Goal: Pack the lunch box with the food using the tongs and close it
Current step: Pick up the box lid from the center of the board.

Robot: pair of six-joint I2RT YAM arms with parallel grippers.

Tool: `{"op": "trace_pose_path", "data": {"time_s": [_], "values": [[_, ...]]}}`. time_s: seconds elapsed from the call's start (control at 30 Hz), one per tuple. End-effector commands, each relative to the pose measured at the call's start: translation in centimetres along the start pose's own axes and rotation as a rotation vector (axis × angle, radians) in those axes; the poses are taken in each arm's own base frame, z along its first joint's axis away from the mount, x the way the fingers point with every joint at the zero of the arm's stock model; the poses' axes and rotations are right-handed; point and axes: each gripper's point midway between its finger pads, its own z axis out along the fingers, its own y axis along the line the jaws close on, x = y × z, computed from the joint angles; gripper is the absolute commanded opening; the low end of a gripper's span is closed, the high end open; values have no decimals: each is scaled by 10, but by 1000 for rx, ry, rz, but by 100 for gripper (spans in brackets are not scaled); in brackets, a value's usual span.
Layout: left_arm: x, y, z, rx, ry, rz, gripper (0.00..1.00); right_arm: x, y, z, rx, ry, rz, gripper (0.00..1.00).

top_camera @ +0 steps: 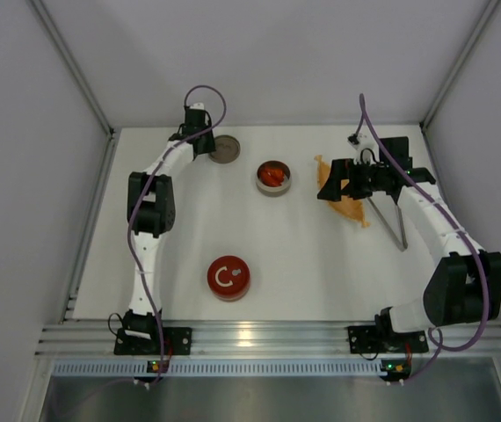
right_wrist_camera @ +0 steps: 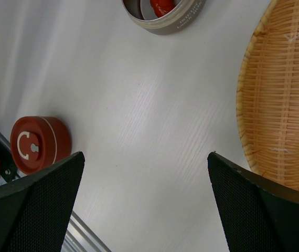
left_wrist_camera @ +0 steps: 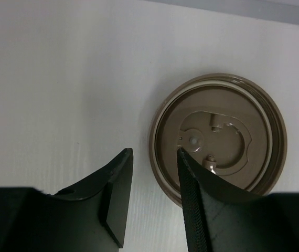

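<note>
The lunch box [top_camera: 260, 183] is a round metal tin in mid-table with red food [top_camera: 272, 175] in it; the right wrist view shows its wall [right_wrist_camera: 165, 25] and the food [right_wrist_camera: 161, 6] at the top edge. Its brown lid [top_camera: 226, 149] lies flat at the far left. My left gripper [left_wrist_camera: 154, 150] hovers open at the lid's [left_wrist_camera: 217, 136] left rim, one finger over the lid and one over the table, holding nothing. The grey tongs [top_camera: 391, 221] lie on the table to the right of the orange dish. My right gripper [right_wrist_camera: 145, 154] is wide open and empty, above the dish's left edge.
The orange woven leaf-shaped dish [top_camera: 352, 209] sits right of the tin and looks empty in the right wrist view [right_wrist_camera: 283, 105]. A closed red tin [top_camera: 228, 278] stands near the front middle, also seen in the right wrist view [right_wrist_camera: 36, 144]. White walls enclose the table.
</note>
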Motion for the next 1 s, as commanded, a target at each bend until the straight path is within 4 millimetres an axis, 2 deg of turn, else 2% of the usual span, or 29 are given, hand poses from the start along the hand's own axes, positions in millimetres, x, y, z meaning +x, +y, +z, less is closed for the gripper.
{"op": "trace_pose_path", "data": {"time_s": [0.0,0.2,0.27,0.33,0.37,0.4,0.5,0.57,0.6,0.63,0.67,0.7,0.73,0.77,0.8,0.87,0.9,0.93,0.97], "values": [[-20,-4,6,6,-70,3,44,-26,-3,-8,15,-64,-47,99],[4,8,10,-45,2,27,36,-30,-2,-7,10,-68,-41,99],[8,9,8,-48,24,41,25,-32,-1,-8,9,-68,-42,99],[11,10,0,-45,52,54,17,-33,0,-8,4,-69,-42,99],[15,11,-3,-47,69,53,7,-37,2,-9,-1,-76,-47,100],[13,7,-14,-28,86,58,3,-38,3,-9,-8,-76,-49,99],[7,6,-39,-13,111,51,0,-45,9,-10,-34,-93,-58,99],[-32,-3,-93,43,56,41,0,-49,14,-8,-55,-104,-60,99],[-24,-5,-93,62,84,46,0,-51,17,-7,-64,-110,-63,99],[-53,-12,-128,103,29,45,0,-52,19,-7,-73,-113,-63,99],[-49,-31,-152,225,73,56,0,-54,22,-8,-83,-120,-72,99],[-70,-41,-190,319,34,96,0,-57,28,-8,-106,-132,-88,99],[-74,-52,-214,408,35,113,0,-56,30,-9,-120,-137,-93,99],[-65,-70,-244,567,87,125,0,-57,37,-11,-150,-145,-104,99],[-73,-75,-277,653,61,163,0,-62,41,-12,-170,-167,-124,99],[-65,-86,-312,790,87,189,0,-61,50,-15,-216,-183,-140,99],[-55,-94,-341,903,116,221,0,-67,61,-19,-271,-217,-173,99],[-49,-98,-355,966,130,239,0,-61,63,-17,-301,-221,-177,100],[-41,-102,-368,1034,152,243,0,-65,74,-26,-330,-259,-209,100]]}}
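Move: The grey-brown box lid lies flat with its middle about 5 cm to the left hand's right, 1 cm ahead and some 2 cm below; its left rim is almost beneath the part-open fingers. Beyond it, the steel bowl of sausages stands roughly 23 cm right of this hand and 10 cm back, the red-lidded box about 42 cm back and 9 cm right. From the right hand the lid is some 31 cm ahead, 38 cm left and 14 cm lower. Pinching the box lid by its left rim: the left hand sinks about 2.5 cm, shuts its fingers on the rim, then lifts the lid some 28 cm off the table, picking up speed while drawing back about 17 cm and drifting right, the wrist swinging some 35 degrees clockwise. The empty right hand, still wide open, rises about 4 cm and eases left. ##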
